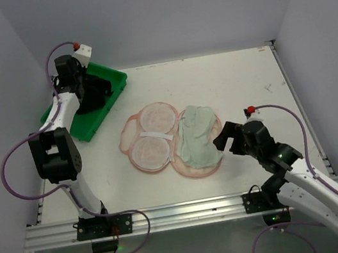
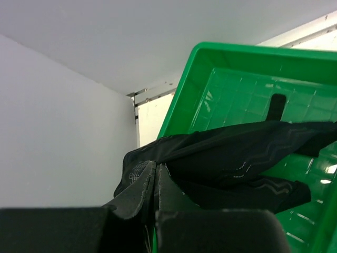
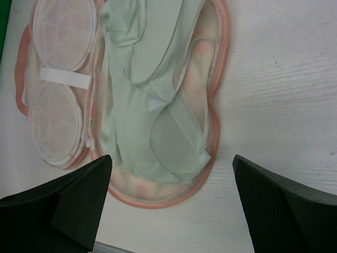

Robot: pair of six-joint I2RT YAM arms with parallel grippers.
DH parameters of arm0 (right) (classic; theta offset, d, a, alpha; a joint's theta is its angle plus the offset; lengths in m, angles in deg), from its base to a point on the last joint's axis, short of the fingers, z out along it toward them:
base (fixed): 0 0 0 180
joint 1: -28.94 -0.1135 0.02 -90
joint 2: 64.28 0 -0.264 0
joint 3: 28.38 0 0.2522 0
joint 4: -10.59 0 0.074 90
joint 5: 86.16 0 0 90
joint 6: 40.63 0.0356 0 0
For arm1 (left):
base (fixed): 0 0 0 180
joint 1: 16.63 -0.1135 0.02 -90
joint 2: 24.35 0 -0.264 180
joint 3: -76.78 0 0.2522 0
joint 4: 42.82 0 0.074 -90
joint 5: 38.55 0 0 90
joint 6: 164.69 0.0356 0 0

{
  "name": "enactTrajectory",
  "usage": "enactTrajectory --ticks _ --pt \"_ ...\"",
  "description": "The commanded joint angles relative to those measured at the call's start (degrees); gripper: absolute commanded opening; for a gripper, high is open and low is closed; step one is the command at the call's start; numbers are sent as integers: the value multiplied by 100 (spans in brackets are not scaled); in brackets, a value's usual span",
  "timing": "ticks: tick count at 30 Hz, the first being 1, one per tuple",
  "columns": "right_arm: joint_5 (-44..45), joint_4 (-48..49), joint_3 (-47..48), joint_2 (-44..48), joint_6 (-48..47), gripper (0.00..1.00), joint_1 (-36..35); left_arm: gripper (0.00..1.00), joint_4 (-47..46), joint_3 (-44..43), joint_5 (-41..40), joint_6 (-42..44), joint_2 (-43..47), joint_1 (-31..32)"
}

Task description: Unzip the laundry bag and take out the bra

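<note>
The laundry bag (image 1: 151, 136) lies unzipped and spread open mid-table, its pink trim also in the right wrist view (image 3: 158, 200). Its left half shows two round mesh domes. A pale green soft garment (image 1: 198, 136) with a cup shape fills its right half (image 3: 152, 105). My left gripper (image 1: 73, 74) is over the green tray (image 1: 81, 125), shut (image 2: 156, 166) on the bra (image 2: 237, 153); only its black fabric shows, draped into the tray (image 2: 231, 84). My right gripper (image 1: 223, 140) is open and empty, just above the bag's near right end (image 3: 171, 157).
The tray stands at the back left against the left wall. White walls enclose the table on three sides. A metal rail (image 1: 183, 212) runs along the near edge.
</note>
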Motion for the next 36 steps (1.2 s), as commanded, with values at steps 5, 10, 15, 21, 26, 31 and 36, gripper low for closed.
enactTrajectory --ticks 5,10,15,21,26,31,36 --pt "-214 486 229 -369 -135 98 22 0 33 184 -188 531 653 -17" --pt "-249 495 316 -651 -91 98 31 0 -29 255 -13 347 189 -17" --pt "-231 503 317 -660 -118 98 22 0 -55 -87 226 -337 -470 27" --pt "-214 503 361 -625 -188 98 22 2 58 -237 252 -716 -981 97" --pt "-249 573 299 -616 -162 98 22 14 33 175 -169 -875 -938 97" --pt "-354 609 229 -441 -179 98 22 54 296 9 -214 -1367 -753 97" --pt "-390 600 202 -159 -241 98 22 98 858 -439 -354 -1963 -183 360"
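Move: The left hand still holds the black bra, pinched in shut fingers above the green tray, whose middle lies almost straight below it, about 18 cm down and some 3 cm nearer the base. The laundry bag's empty mesh half lies about 23 cm back and 24 cm to the right. From the open right hand, the green garment on the bag is about 8 cm ahead, 7 cm left and 11 cm down; the tray is some 33 cm ahead and 48 cm left. After a slight lift and draw back of about 1 cm, the left hand lowers the bra some 14 cm down into the green tray, the wrist tipping its fingertips down by roughly 15 degrees, then opens wide low over the tray to let go of the bra and begins to ease back up. The right hand, fingers still wide open and holding nothing, creeps about 2 cm left and slightly forward towards the green garment, dipping a little on the way and coming back up. ##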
